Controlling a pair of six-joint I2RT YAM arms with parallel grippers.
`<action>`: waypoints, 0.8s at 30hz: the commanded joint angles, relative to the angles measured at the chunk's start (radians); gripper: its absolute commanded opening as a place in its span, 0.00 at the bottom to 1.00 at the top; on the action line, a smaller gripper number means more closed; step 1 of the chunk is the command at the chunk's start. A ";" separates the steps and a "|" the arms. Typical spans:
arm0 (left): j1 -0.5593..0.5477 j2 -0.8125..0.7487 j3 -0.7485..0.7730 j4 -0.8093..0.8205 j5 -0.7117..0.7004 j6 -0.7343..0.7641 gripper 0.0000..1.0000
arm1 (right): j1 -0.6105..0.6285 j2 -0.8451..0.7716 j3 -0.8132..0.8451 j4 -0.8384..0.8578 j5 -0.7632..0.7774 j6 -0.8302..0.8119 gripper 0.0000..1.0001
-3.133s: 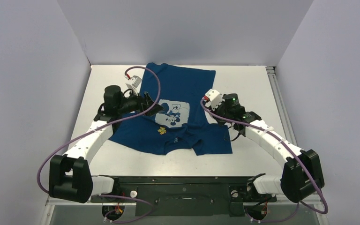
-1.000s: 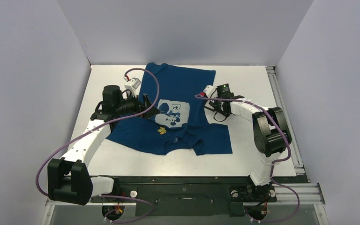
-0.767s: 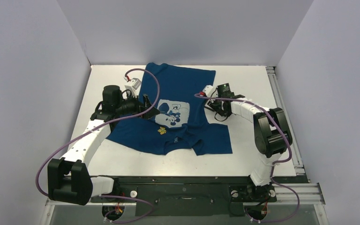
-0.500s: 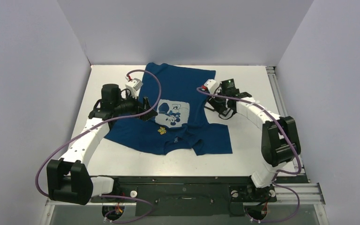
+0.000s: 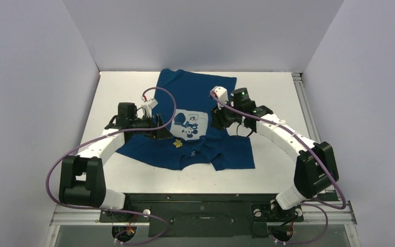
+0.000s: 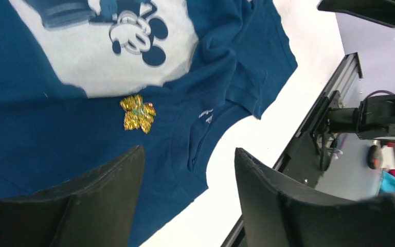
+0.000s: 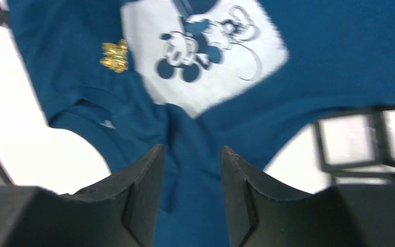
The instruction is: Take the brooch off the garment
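Observation:
The dark blue T-shirt (image 5: 200,98) lies flat on the white table, its pale mouse print (image 5: 190,123) at the middle. A small gold brooch (image 5: 178,143) is pinned just below the print's near left corner; it also shows in the left wrist view (image 6: 138,112) and the right wrist view (image 7: 115,55). My left gripper (image 5: 160,128) hovers open and empty over the shirt's left side, just left of the print. My right gripper (image 5: 220,119) hovers open and empty above the shirt's right side, right of the print.
The white table (image 5: 272,98) is walled by pale panels at the back and sides. A metal rail (image 5: 301,98) runs along the right edge. The black base bar (image 5: 200,206) with both arm mounts lies along the near edge.
My right arm has swung left, bringing its gripper over the shirt's right side. My left gripper has moved slightly nearer and lower, beside the print. The shirt and brooch have not moved.

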 commanded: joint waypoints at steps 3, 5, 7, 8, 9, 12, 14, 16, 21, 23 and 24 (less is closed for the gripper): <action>0.004 0.063 -0.089 0.253 0.063 -0.241 0.53 | 0.067 0.087 0.018 0.124 -0.146 0.216 0.36; 0.003 0.093 -0.112 0.302 0.065 -0.284 0.49 | 0.088 0.124 0.029 0.149 -0.162 0.248 0.34; 0.003 0.133 -0.125 0.321 0.054 -0.306 0.44 | 0.108 0.157 0.034 0.173 -0.177 0.278 0.31; 0.004 0.166 -0.125 0.323 0.052 -0.312 0.41 | 0.122 0.176 0.036 0.188 -0.181 0.287 0.30; 0.004 0.184 -0.124 0.326 0.046 -0.315 0.41 | 0.130 0.185 0.039 0.192 -0.185 0.298 0.30; 0.005 0.253 -0.118 0.332 0.040 -0.328 0.40 | 0.166 0.212 0.043 0.214 -0.187 0.309 0.28; 0.005 0.279 -0.115 0.340 0.035 -0.333 0.39 | 0.182 0.228 0.046 0.229 -0.191 0.322 0.27; 0.005 0.296 -0.110 0.345 0.031 -0.336 0.39 | 0.194 0.247 0.053 0.243 -0.196 0.336 0.24; 0.003 0.331 -0.109 0.377 0.017 -0.357 0.39 | 0.208 0.308 0.078 0.261 -0.197 0.344 0.20; 0.003 0.357 -0.106 0.385 0.015 -0.360 0.39 | 0.210 0.325 0.083 0.270 -0.196 0.347 0.19; 0.003 0.363 -0.106 0.393 0.018 -0.362 0.39 | 0.210 0.330 0.084 0.274 -0.194 0.349 0.19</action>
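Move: The brooch lies about 4 cm right of the left hand, 2 cm back and 12 below; from the right hand it is roughly 16 cm left, 5 back and 14 below. The white printed patch's middle is some 5 cm right of the brooch and 7 farther out, and the small neck print about 7 cm right of the brooch and 4 nearer the base, both level with the brooch. Both hands converge on the brooch, fingers narrowing: left sinks about 10 cm, right swings 12 left, down, back. ##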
